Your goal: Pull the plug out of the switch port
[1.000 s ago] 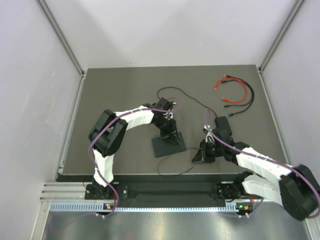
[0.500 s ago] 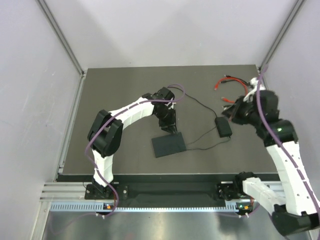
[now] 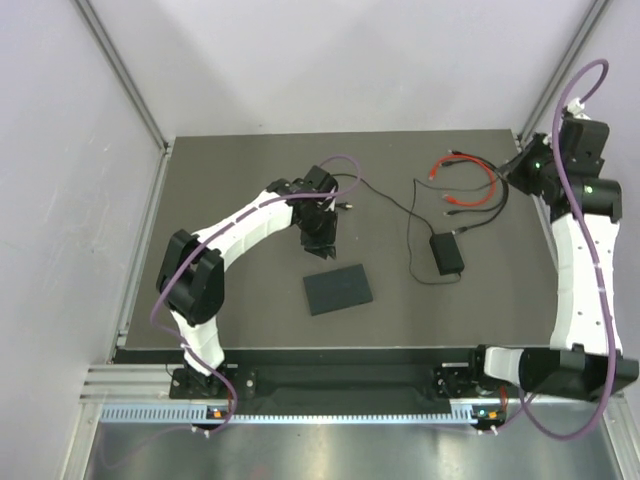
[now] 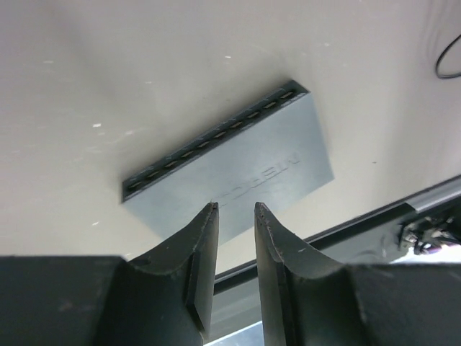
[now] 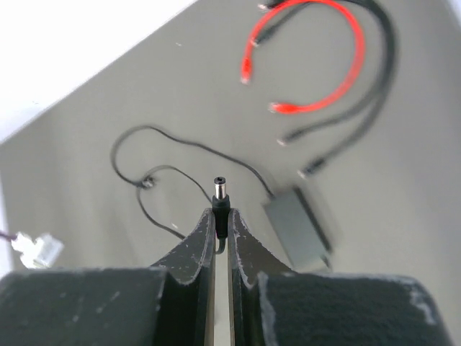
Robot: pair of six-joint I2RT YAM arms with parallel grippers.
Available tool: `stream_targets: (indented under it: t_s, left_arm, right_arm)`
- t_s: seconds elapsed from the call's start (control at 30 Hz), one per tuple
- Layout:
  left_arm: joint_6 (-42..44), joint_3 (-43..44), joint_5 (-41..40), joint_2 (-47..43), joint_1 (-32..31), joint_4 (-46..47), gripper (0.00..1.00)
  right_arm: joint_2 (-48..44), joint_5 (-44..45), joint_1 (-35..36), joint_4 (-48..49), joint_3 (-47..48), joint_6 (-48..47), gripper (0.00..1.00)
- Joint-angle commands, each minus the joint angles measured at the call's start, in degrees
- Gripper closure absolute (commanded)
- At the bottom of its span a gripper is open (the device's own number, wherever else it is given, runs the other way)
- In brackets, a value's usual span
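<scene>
The switch (image 3: 338, 289), a flat dark grey box, lies on the mat near the front; the left wrist view shows its row of sockets (image 4: 216, 137) with nothing plugged in. My left gripper (image 3: 322, 237) hovers just behind and above the switch (image 4: 252, 169), jaws slightly apart and empty (image 4: 235, 209). My right gripper (image 3: 524, 166) is raised high at the far right. It is shut (image 5: 222, 216) on a small black barrel plug (image 5: 220, 193), whose metal tip sticks out past the fingertips. The plug's thin cable is mostly visible.
A black power-adapter brick (image 3: 447, 253) lies right of the switch, also in the right wrist view (image 5: 299, 227), with thin black cable looping over the mat (image 3: 385, 205). A red cable (image 3: 470, 182) and black leads (image 3: 495, 205) lie at the back right.
My right gripper has risen from beside the switch up and to the far right, carrying the plug away from it. My left gripper has lifted off the switch and drawn back.
</scene>
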Motion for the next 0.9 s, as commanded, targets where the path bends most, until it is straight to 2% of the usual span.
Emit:
stream_targets:
  t_s: [0.0, 0.17, 0.23, 0.33, 0.43, 0.5, 0.67, 0.87]
  left_arm:
    - [3.2, 1.3, -3.4, -4.1, 0.7, -2.5, 0.68]
    - [5.0, 1.7, -2.9, -5.3, 2.0, -3.4, 0.68]
    - [5.7, 0.6, -3.1, -6.3, 2.1, -2.3, 0.67]
    - [3.9, -3.6, -1.6, -7.5, 2.5, 0.8, 0.68]
    - [2.6, -7.1, 0.8, -9.0, 2.5, 2.6, 0.68]
    - [3.1, -8.4, 0.6, -10.0, 2.5, 2.4, 0.68]
    - [2.3, -10.7, -2.3, -12.8, 3.3, 1.0, 0.68]
    - [0.6, -13.3, -3.8, -15.6, 5.0, -0.8, 0.68]
  right_arm:
    - [6.0, -4.7, 1.1, 8.7, 4.2, 4.1, 1.0]
    - [17.2, -1.0, 8.6, 16.8, 10.3, 5.4, 1.0]
    - [20.0, 2.2, 12.6, 23.3, 10.5, 6.1, 1.0]
    - [22.9, 5.6, 13.7, 30.8, 10.1, 9.1, 1.0]
    - [26.4, 13.2, 14.7, 32.9, 14.3, 9.2, 1.0]
    - [27.8, 14.4, 15.0, 35.8, 15.4, 9.1, 1.0]
    - [40.4, 8.9, 18.4, 35.5, 26.8, 9.4, 1.0]
    - [50.6, 2.8, 27.2, 37.1, 29.9, 11.3, 1.0]
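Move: The power plug already in the right fingers hangs high on its thin cord; the bare far table it swings out over lies about 30 cm ahead, 15 to the left and 33 below. The red cable is 27 ahead and 5 to the right, the black adapter 3 ahead and 5 to the left, both some 32 below. From the left hand that bare patch is 36 ahead and 19 right; the switch lies 2 back, 3 right and 9 below. The plug, still pinched in the shut right fingers, is swept forward some 26 cm and left about 17, high over the table towards its bare far part; the fingers tip up some 15 degrees and the cord trails to the adapter. The empty, part-open left hand draws off about 6 cm left of the switch, ending slightly farther back. ##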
